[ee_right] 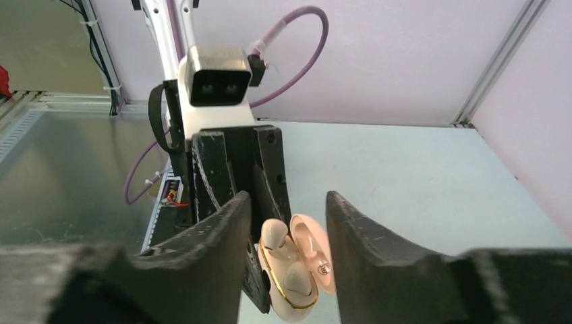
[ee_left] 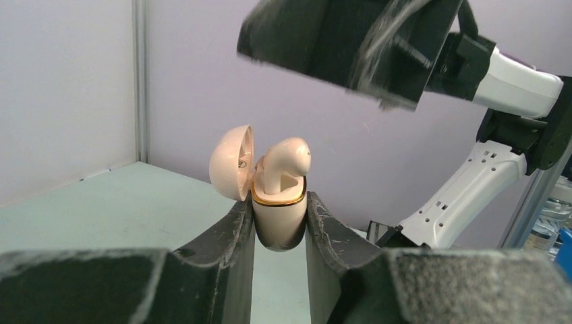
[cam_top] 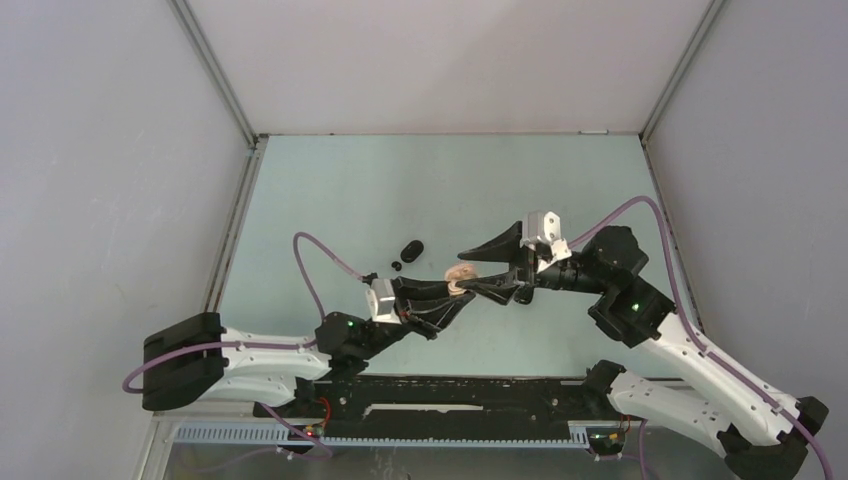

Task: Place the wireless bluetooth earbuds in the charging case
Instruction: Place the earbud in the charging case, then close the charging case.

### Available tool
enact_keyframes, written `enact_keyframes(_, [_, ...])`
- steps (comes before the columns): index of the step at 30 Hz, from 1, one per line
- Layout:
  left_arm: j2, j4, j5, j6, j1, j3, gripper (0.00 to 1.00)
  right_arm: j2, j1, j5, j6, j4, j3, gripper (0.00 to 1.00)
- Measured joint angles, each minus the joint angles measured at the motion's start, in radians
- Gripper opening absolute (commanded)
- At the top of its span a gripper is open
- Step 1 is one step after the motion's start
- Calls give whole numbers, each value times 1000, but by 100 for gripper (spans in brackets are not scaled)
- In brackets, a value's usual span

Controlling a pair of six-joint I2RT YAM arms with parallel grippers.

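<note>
My left gripper (cam_top: 458,291) (ee_left: 280,206) is shut on a cream charging case (ee_left: 278,223) with a gold rim and holds it upright above the table, lid (ee_left: 231,162) hinged open. One whitish earbud (ee_left: 287,158) stands stem-down in the case, sticking up high. In the right wrist view a second whitish earbud (ee_right: 297,277) sits lower in the case (ee_right: 287,297), beside the raised one (ee_right: 273,233). My right gripper (cam_top: 468,270) (ee_right: 289,202) is open, its fingers spread on either side of the case, touching nothing.
A black oval case (cam_top: 411,247) lies on the pale green table (cam_top: 560,200) behind my left gripper. One tiny black bud lies near it. Grey walls enclose the table on three sides.
</note>
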State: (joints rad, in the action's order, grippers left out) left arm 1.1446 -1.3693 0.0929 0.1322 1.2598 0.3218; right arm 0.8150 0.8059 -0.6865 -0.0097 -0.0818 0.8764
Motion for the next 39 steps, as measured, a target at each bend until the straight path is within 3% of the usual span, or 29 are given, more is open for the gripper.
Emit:
enact_keyframes(7, [23, 0, -10, 0, 0, -3, 0, 6, -40, -64, -18, 142, 142, 76])
enact_keyframes(13, [36, 7, -53, -5, 0, -21, 0, 88, -138, -158, -144, 502, 340, 79])
enact_keyframes(16, [39, 29, -86, -16, 0, -22, 0, 167, -176, -201, -241, 734, 444, 86])
enact_keyframes(22, [40, 89, -142, -39, 0, -22, 0, 232, -209, -219, -341, 983, 443, 96])
enact_keyframes(39, [33, 183, -184, -63, 0, -22, 0, 322, -167, -236, -289, 999, 395, 100])
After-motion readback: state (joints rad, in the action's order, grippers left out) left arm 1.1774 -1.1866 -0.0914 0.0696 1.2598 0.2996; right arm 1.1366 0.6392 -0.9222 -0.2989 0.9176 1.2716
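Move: The right hand has just let go of the pink earbud, whose head stands proud of its socket roughly 2 cm to the left, 1 cm back and 3 cm below. The case holding it sits about 3 cm left and 4 cm down, level in reach, with the open lid some 1 cm forward, 3 cm left and 3 cm down. From the left hand, still pinching the case, that earbud stands about 3 cm straight above. Up about 3.5 cm and to the right, clear of the earbud, goes the right hand; then it swings down some 12 cm, drifting slightly back left at the end, its left-pointing fingers tipping down about 30 degrees while rolling and spreading fully open. The left hand keeps its pinch and lowers the case, easing back and right, its fingers tilting less upward. ##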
